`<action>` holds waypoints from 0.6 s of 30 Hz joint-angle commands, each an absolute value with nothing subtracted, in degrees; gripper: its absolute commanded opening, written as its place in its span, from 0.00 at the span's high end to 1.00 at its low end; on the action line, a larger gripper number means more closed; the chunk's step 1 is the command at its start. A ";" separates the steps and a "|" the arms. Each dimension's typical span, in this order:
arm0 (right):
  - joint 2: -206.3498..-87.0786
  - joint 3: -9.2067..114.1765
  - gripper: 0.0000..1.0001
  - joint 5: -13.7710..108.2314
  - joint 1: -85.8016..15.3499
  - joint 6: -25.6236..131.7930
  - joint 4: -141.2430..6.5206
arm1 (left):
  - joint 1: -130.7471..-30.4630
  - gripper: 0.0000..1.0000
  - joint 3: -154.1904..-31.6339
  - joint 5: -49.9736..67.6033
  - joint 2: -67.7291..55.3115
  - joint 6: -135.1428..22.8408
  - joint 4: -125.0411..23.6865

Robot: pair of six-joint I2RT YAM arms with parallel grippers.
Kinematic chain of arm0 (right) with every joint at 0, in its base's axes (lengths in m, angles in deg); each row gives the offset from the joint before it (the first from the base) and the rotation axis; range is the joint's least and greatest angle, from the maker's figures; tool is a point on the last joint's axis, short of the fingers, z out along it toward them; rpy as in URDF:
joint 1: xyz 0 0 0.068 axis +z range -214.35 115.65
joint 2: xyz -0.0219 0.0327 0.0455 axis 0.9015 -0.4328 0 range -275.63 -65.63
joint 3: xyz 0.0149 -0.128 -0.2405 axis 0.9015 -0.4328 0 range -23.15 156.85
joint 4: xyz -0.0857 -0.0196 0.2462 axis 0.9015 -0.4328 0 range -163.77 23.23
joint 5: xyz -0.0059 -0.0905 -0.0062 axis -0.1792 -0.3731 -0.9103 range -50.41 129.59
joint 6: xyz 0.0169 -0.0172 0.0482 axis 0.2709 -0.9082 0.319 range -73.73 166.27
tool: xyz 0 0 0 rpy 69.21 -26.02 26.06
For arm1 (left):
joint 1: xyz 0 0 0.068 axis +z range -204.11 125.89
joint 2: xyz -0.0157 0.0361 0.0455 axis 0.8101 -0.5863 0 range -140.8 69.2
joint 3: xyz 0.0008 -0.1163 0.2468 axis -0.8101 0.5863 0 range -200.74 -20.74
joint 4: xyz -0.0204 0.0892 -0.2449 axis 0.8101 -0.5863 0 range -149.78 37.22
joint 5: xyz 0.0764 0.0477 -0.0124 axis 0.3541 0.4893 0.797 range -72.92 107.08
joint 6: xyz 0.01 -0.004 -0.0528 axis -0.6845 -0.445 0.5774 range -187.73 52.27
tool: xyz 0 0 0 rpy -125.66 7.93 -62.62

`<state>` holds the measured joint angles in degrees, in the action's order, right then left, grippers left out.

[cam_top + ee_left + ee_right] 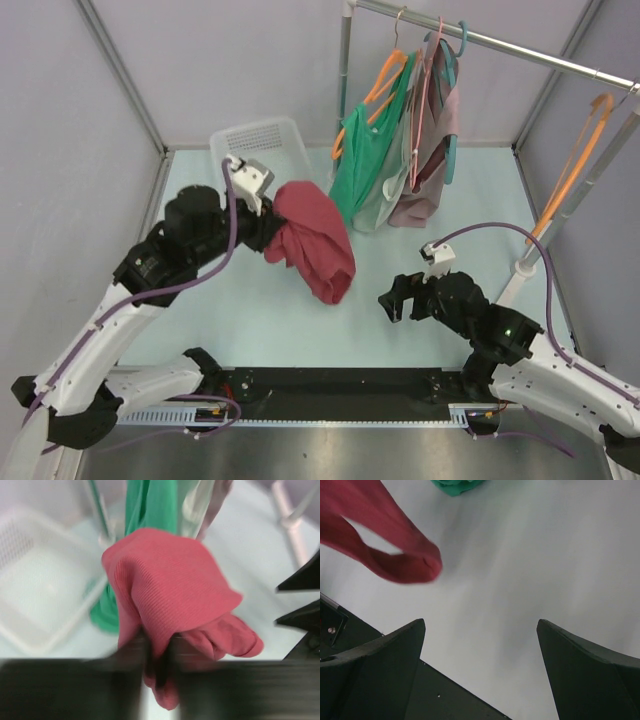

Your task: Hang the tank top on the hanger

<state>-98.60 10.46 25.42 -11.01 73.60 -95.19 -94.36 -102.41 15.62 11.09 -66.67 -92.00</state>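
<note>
The maroon tank top (pixel 315 240) hangs bunched in the air from my left gripper (pixel 268 232), which is starting to open above the table's middle left. In the left wrist view the fabric (pixel 170 590) is between the blurred dark fingers (pixel 135 652). The bare orange hanger (pixel 575 165) hangs on the rail at the far right. My right gripper (pixel 398 300) is open and empty, low over the table to the right of the top. A strap loop of the top (pixel 395 562) shows at the upper left of the right wrist view.
A white basket (pixel 262 145) sits at the back left. A green garment on an orange hanger (pixel 365 160) and a pale pink garment on a teal hanger (pixel 435 150) hang from the metal rail (pixel 500 45). The rack's white post (pixel 525 265) stands at the right.
</note>
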 commanded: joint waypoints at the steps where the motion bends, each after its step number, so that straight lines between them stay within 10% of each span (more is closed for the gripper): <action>1: -98.86 10.34 0.00 24.29 -11.09 73.78 -92.87 | -93.92 0.26 -87.57 29.41 16.28 -64.48 -92.76; 3: -99.03 10.34 0.00 24.47 -11.00 73.78 -93.31 | -90.43 0.01 -80.79 33.23 16.72 -62.73 -94.78; 18: -101.67 8.32 0.00 27.19 -10.04 75.01 -91.38 | -80.57 0.01 -82.44 24.04 18.50 -63.51 -82.59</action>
<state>-100.88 8.88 25.98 -10.88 73.76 -94.84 -82.29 -79.94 30.18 23.40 -63.26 -89.07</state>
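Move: The left hand holds the tank top high, its middle about 8 cm to the right and 8 cm below. The open patch of table meant for it is about 37 cm below, some 3 cm back and 5 cm to the right. The bin stands about 30 cm ahead and 8 cm left, and the green top hangs about 22 cm ahead and 16 cm right, 18 cm lower. From the right hand, the patch is some 21 cm left, 3 cm ahead and 16 cm below. Fast and downward, the left arm flings the tank top towards the open table, dropping about 18 cm while swinging some 10 cm left. The fingers spring wide open at the outset and let go of the cloth, as the wrist turns counter-clockwise about 25 degrees and dips. The empty hand then rises some 8 cm, levelling out again, fingers still wide. ##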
